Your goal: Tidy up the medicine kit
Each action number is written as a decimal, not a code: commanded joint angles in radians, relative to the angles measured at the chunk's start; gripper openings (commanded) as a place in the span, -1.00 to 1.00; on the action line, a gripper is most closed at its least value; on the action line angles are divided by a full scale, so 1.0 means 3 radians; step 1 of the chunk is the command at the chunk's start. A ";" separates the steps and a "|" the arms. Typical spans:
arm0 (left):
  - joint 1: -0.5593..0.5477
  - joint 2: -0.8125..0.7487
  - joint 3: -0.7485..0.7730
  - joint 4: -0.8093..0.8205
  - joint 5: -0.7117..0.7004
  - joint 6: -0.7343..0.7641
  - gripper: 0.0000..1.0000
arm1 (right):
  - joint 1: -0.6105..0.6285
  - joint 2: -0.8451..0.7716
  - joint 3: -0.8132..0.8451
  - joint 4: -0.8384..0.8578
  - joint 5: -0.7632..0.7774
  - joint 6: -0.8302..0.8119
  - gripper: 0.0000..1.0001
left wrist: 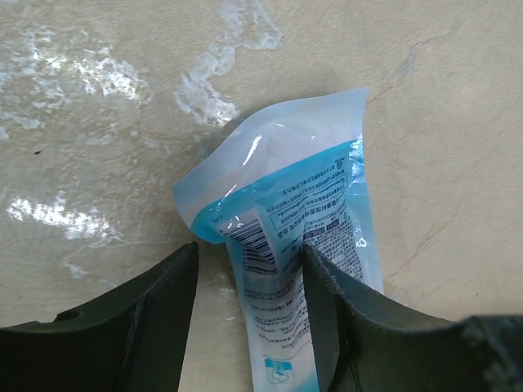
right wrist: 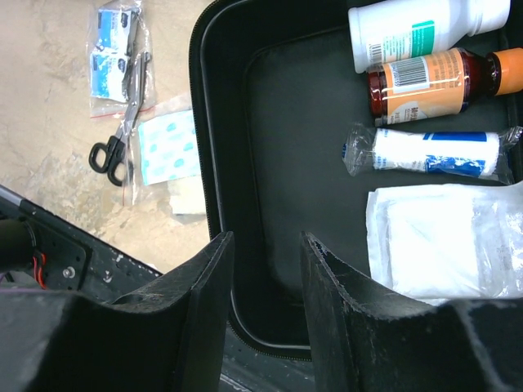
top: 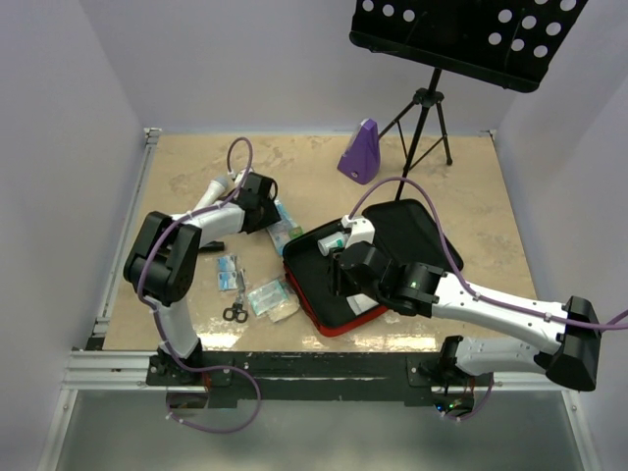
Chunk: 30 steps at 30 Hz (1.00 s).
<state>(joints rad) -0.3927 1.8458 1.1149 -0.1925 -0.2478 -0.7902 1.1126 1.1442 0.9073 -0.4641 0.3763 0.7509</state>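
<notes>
The medicine kit [top: 325, 320] lies open in the middle of the table, its lining black and its rim red. Inside the kit [right wrist: 294, 163] are a white bottle [right wrist: 425, 28], an amber bottle [right wrist: 433, 77], a wrapped bandage roll [right wrist: 433, 153] and a white gauze packet [right wrist: 441, 237]. My right gripper [right wrist: 265, 245] hovers open over the kit's near corner and holds nothing. Left of the kit, my left gripper [left wrist: 249, 261] straddles a blue-and-white pouch [left wrist: 302, 204] on the table. The right finger touches the pouch, while the left finger stands apart from it.
Scissors [top: 236, 299] and small blue packets [top: 229, 270] lie left of the kit, with clear sachets [top: 270, 294] beside its front corner. A purple metronome-shaped object [top: 361, 152] and a music stand's tripod [top: 427, 118] stand at the back. White walls enclose the table.
</notes>
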 commanded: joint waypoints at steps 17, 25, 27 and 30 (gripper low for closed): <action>0.0082 -0.1753 -0.0694 0.0156 0.0033 -0.0076 -1.00 | 0.0014 -0.0117 0.0059 -0.0033 0.0274 0.0043 -0.16; -0.0270 -0.3089 -0.1190 0.0080 0.0228 -0.0576 -1.00 | 0.0014 -0.0066 0.0064 0.0125 0.0346 0.0023 -0.16; -0.0479 -0.3187 -0.1221 0.0008 0.0172 -0.0694 -1.00 | 0.0014 -0.0025 0.0084 0.0146 0.0351 0.0013 -0.16; -0.0893 -0.3182 -0.1282 -0.0013 0.0080 -0.0909 -1.00 | 0.0014 -0.0005 0.0115 0.0125 0.0402 0.0023 -0.16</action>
<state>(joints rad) -0.5430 0.8719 0.7685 -0.1635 -0.2111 -0.9512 1.1126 1.1358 0.9077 -0.4500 0.4549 0.7513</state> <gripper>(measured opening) 0.049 0.421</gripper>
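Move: The blue-and-white pouch lies right under the left hand's open fingers. Its middle is about 4 cm to the right, 3 cm back and 2 cm below. The small green box is some 7 cm right and 6 cm back; the open kit tray's middle is about 15 cm right and 18 cm back; the white microphone is roughly 15 cm left and 1 cm ahead. From the right hand, the pouch is some 21 cm ahead, 13 cm left and 16 cm below. The left fingers shut on the pouch near its far-left end, pinching it almost flat while the hand stays nearly in place. The hand then carries it up, slowly at first and then fast, about 23 cm, and draws back some 12 cm, the fingers tipping up about 30 degrees and the hand's left side rolling down. ##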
